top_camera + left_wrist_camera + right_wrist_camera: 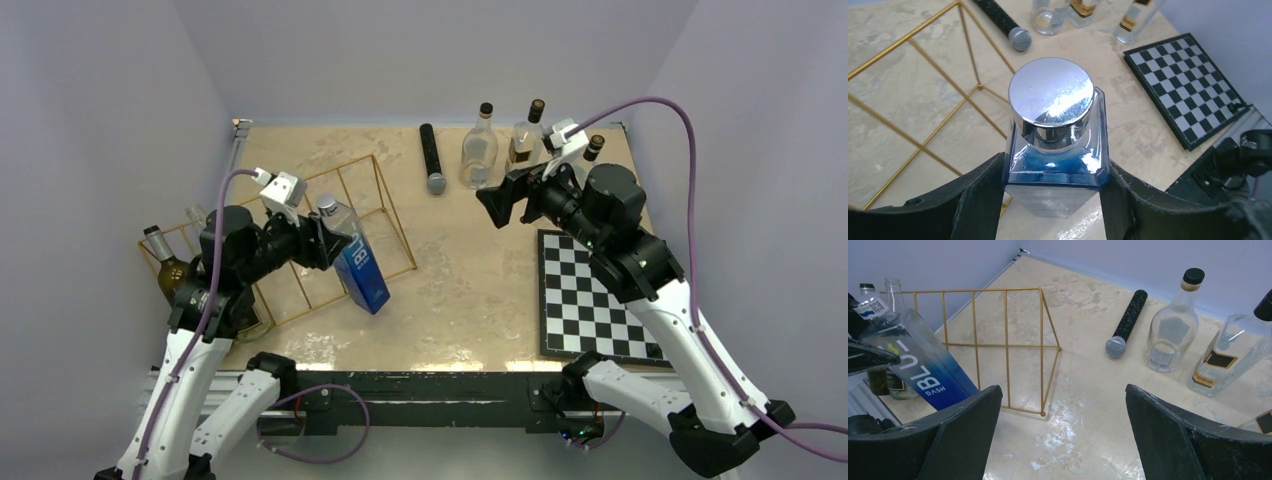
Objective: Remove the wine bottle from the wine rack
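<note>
A square blue-and-clear bottle [360, 268] with a silver cap is tilted at the near right side of the gold wire rack [394, 210]. My left gripper [325, 238] is shut on its shoulder just below the cap. In the left wrist view the bottle [1053, 125] sits between both black fingers [983, 200], with the rack [979, 85] behind it. My right gripper [500, 205] is open and empty above the middle of the table. Its view shows the bottle [923, 365] in front of the rack [1007, 345]. The bottle's base is hidden there.
A dark green bottle [170, 270] is at the left end of the rack. A black microphone [432, 158] lies and clear glass bottles [479, 145] stand at the back. A black-and-white chessboard [600, 300] lies at the right, under the right arm.
</note>
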`<state>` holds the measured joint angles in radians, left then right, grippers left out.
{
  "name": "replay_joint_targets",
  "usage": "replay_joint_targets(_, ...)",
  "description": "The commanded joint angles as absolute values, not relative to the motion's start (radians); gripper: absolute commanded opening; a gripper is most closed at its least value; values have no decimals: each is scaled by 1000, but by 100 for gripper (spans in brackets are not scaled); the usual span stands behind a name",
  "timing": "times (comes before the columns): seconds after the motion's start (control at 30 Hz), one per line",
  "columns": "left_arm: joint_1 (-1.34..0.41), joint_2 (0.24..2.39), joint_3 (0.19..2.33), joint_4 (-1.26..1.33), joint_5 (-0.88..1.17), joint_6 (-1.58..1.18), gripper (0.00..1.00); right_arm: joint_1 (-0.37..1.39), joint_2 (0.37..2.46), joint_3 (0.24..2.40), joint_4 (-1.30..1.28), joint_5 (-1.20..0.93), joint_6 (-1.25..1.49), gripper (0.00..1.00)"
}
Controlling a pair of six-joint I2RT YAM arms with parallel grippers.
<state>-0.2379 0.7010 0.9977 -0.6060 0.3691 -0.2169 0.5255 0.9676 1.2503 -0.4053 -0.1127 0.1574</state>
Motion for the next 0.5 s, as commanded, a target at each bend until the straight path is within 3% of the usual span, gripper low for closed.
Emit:
replay_joint_targets(0.0,-304,692,1009,-323,520,-279,0,527,927,1244,-422,-75,154,99)
replay_joint_targets(0.47,-688,818,973,-139,408,-250,0,527,820,1203,-468,-56,158,99)
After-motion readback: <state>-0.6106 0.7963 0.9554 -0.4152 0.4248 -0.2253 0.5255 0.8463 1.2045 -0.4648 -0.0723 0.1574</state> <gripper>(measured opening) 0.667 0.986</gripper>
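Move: The left hand already holds the blue bottle by its upper part; the clear table spot it is heading for, just beyond the wine rack's right end, lies about 25 cm to its right, 1 cm back and some 27 cm below. The rack's right front corner is about 19 cm right and 4 cm ahead, the microphone 24 cm right and 29 cm ahead. From the right hand that clear spot is some 12 cm left, 5 cm back and 35 cm down. Keeping its grip on the blue bottle, the left hand carries it sideways to the right at an even height for about 10 cm, drawing back some 4 cm as well, along the rack towards the clear table while the wrist swings roughly 25 degrees clockwise. The empty right hand, fingers still wide open, eases back and to its right by a few centimetres, making a little more room. ##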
